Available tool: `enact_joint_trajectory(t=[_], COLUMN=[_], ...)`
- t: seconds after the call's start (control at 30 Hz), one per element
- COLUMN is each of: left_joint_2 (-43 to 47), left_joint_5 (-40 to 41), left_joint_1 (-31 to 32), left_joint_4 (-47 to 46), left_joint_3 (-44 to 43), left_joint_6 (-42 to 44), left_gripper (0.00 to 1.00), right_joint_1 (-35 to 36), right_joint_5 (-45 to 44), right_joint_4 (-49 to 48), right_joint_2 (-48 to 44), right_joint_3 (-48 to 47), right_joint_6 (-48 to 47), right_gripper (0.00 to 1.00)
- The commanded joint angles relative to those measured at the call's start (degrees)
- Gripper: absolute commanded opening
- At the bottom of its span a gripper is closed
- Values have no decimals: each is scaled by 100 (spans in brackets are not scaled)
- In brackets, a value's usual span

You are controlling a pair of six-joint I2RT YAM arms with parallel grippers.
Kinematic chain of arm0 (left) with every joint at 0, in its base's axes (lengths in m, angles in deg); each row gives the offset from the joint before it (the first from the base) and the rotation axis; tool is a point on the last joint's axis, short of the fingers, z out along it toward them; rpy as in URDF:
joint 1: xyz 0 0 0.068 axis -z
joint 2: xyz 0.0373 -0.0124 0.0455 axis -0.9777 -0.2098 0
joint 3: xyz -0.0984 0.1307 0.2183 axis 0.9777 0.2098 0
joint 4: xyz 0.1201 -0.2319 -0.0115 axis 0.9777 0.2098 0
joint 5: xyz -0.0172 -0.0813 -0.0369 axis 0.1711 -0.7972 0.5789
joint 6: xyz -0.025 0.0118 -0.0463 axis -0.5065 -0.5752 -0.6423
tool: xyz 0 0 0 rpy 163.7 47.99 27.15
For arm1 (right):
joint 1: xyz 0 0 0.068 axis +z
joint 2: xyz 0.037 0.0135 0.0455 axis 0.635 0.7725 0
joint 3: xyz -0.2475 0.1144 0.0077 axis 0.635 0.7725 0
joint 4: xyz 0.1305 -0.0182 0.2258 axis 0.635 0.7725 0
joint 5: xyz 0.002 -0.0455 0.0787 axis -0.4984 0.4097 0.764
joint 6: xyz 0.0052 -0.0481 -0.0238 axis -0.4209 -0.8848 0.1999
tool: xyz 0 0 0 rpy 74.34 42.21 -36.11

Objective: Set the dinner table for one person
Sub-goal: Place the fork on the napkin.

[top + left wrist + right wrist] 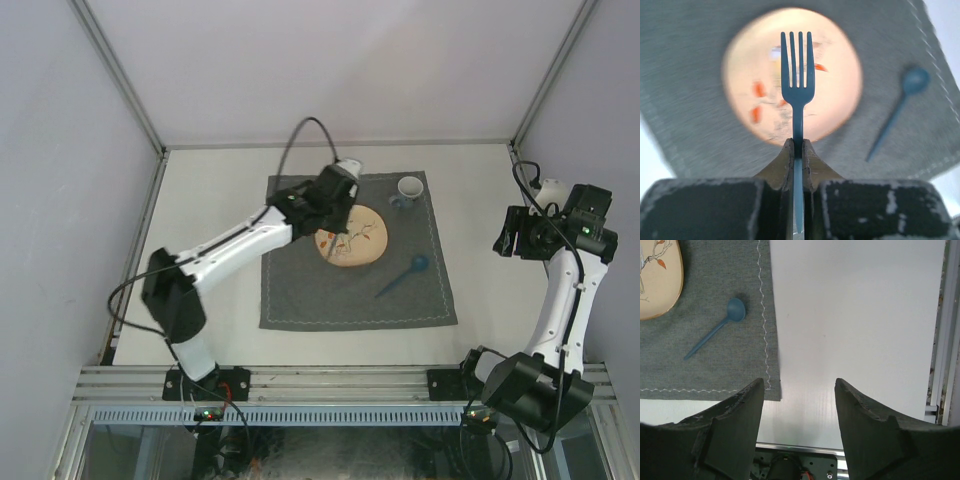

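The off-white dinner table carries a square grey placemat. On the mat lie a tan patterned plate, a white cup at the far right corner and a blue spoon right of the plate. My left gripper is shut on the handle of a blue fork, whose tines point out over the plate. In the top view the left gripper hangs over the plate's left edge. My right gripper stands open and empty above bare table, right of the mat.
Metal rails run along the table's near edge, and grey walls close in the left, back and right sides. The right wrist view shows the spoon lying near the mat's stitched right border.
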Motion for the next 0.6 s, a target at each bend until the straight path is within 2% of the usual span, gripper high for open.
enact_joint_trajectory(t=[0.0,0.1,0.17,0.37,0.57], left_joint_2=[1264,1608,1734,1691,1232], left_joint_5=[1970,2702,2832,1354,943], left_joint_1=[-135,-143,-182,-707,-988], left_joint_4=[91,677,905,1179,1269], left_joint_3=[744,1101,1318,1587,1655], left_joint_6=[-1221,-1664,-1829,-2352,-2215], left_gripper=[0,0,0,0,0], right_joint_1=[20,110,221,759,1029], right_joint_5=[78,-36,-144,-623,-938], right_joint_4=[-224,-245,-279,-345,-348], right_joint_2=[118,223,302,438,439], right_joint_3=[-200,-345,-387,-470,-464], right_joint_6=[64,129,216,497,658], right_gripper=[58,58,58,58,58])
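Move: About 14 cm to the left of the left hand, level with it fore and aft and some 16 cm below, lies the bare strip of napkin for the fork it already holds. The plate's middle is about 5 cm ahead and 2 cm to the right, and the spoon lies roughly 6 cm back and 14 cm right, all on the cloth. From the right hand that strip is about 9 cm ahead and 50 cm to the left. Sweeping left about 15 cm, the left hand carries the pinched fork from above the plate to above the strip between plate and napkin edge, arching up some 5 cm and then sinking a little below its starting height. The wrist turns about 30 degrees counter-clockwise, fingers kept shut. The empty right hand eases forward and left about 3 cm. ##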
